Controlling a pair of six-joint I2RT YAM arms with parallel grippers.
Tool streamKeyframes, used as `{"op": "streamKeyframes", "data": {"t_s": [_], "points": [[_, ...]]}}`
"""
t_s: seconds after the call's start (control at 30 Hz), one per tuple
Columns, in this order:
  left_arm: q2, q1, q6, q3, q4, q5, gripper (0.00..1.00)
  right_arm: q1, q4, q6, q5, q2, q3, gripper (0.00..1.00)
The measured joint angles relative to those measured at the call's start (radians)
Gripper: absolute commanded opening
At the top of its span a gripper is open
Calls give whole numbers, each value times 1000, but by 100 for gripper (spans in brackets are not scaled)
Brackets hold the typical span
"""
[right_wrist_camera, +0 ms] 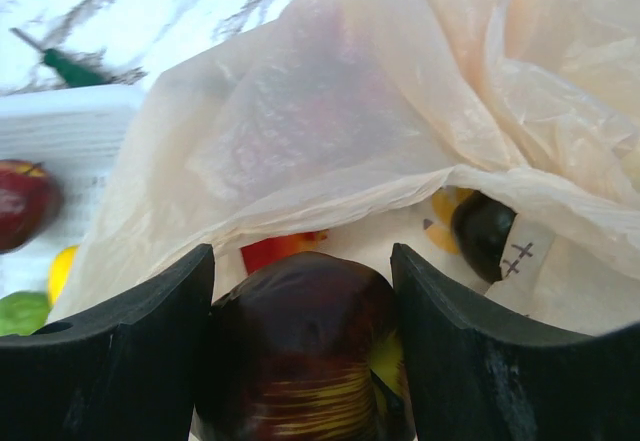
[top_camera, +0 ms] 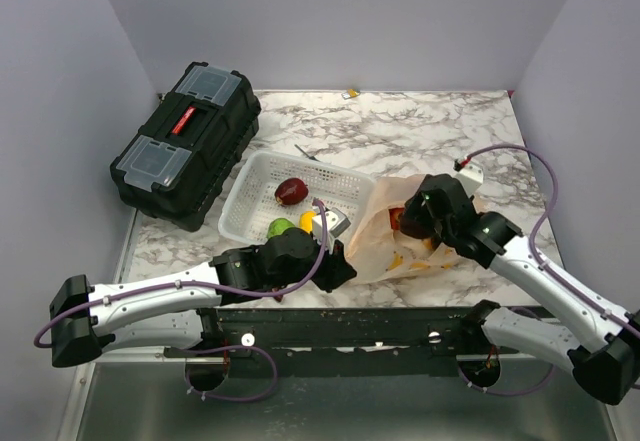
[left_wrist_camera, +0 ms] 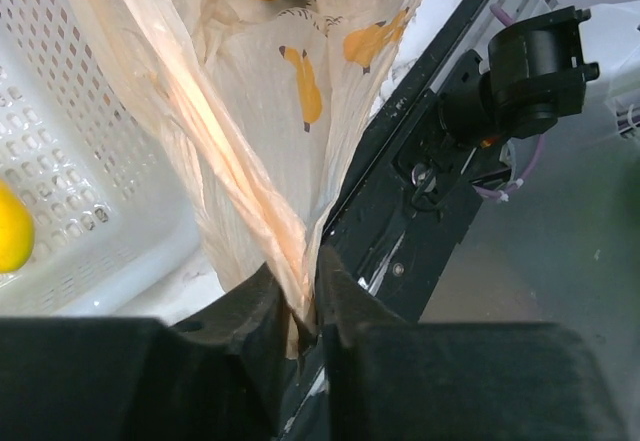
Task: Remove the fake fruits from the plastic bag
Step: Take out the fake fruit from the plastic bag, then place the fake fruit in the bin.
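The peach plastic bag [top_camera: 420,246] lies at the table's front right, its mouth facing up. My left gripper [top_camera: 340,261] pinches the bag's edge; in the left wrist view the gathered film [left_wrist_camera: 270,211] runs down between the nearly closed fingers of the left gripper [left_wrist_camera: 305,301]. My right gripper [top_camera: 412,219] is inside the bag's mouth, shut on a dark red fruit [right_wrist_camera: 300,351] with yellow streaks. Deeper inside lie a red fruit [right_wrist_camera: 275,249] and a dark purple one [right_wrist_camera: 482,233]. The basket holds a red apple [top_camera: 291,192], a green fruit [top_camera: 280,228] and a yellow fruit [top_camera: 307,221].
A black toolbox [top_camera: 187,141] stands at the back left, close to the basket. A small thin metal object [top_camera: 305,151] lies just behind the basket. The table's black front rail [left_wrist_camera: 420,191] runs right beside my left gripper.
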Motion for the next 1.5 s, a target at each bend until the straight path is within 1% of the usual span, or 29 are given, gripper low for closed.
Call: {"op": "streamKeyframes", "data": {"t_s": [0.1, 0.17, 0.3, 0.4, 0.47, 0.53, 0.63, 0.77, 0.83, 0.87, 1.0, 1.23, 1.5], "points": [[5, 0, 3, 1, -1, 0, 31, 0, -9, -1, -43, -53, 2, 34], [9, 0, 7, 4, -3, 0, 38, 0, -29, -1, -66, -67, 17, 34], [8, 0, 19, 11, -14, -1, 60, 0, -62, -13, -89, -64, 89, 34], [-2, 0, 31, 18, -32, -4, 74, 0, -70, -35, -93, -41, 178, 34], [-21, 0, 39, 22, -40, -11, 80, 0, -71, -53, -93, -11, 245, 34], [-50, 0, 47, 23, -50, -21, 83, 0, -68, -74, -94, 24, 306, 34], [-94, 0, 53, 23, -65, -38, 87, 0, -52, -106, -101, 88, 380, 34], [-151, 0, 58, 25, -95, -67, 89, 0, -19, -143, -131, 190, 454, 34], [-173, 0, 60, 25, -106, -82, 95, 0, 1, -160, -153, 245, 480, 34], [-190, 0, 61, 25, -116, -92, 98, 0, 1, -160, -153, 245, 480, 34], [-261, 0, 64, 25, -152, -137, 99, 11, 29, -190, -196, 389, 539, 34], [-380, 0, 64, 24, -204, -220, 99, 86, 43, -224, -208, 599, 640, 33], [-434, 0, 63, 18, -239, -271, 99, 175, 69, -292, -193, 779, 724, 33]]}}
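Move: Just above the open plastic bag, the right hand already grips a large dark fruit. The middle of the white basket it is taken to lies about 12 cm ahead, 28 cm to its left and 12 cm lower. In the basket, the red fruit lies about 3 cm farther out and 2 cm left of that middle, the yellow fruit some 8 cm nearer and 4 cm right of it. The left hand still has the bag's edge between its fingertips, with the basket's middle roughly 22 cm ahead and 10 cm left. Carrying the dark fruit in an unchanged grip, the right hand rises about 12 cm clear of the bag, then sweeps left and forward over the basket's near-right side while sinking nearly as far, some 21 cm left in all, turning nearly 30 degrees counter-clockwise. The left fingers open wide and let go of the bag's edge, then that hand backs off left and up, about 9 and 8 cm. ##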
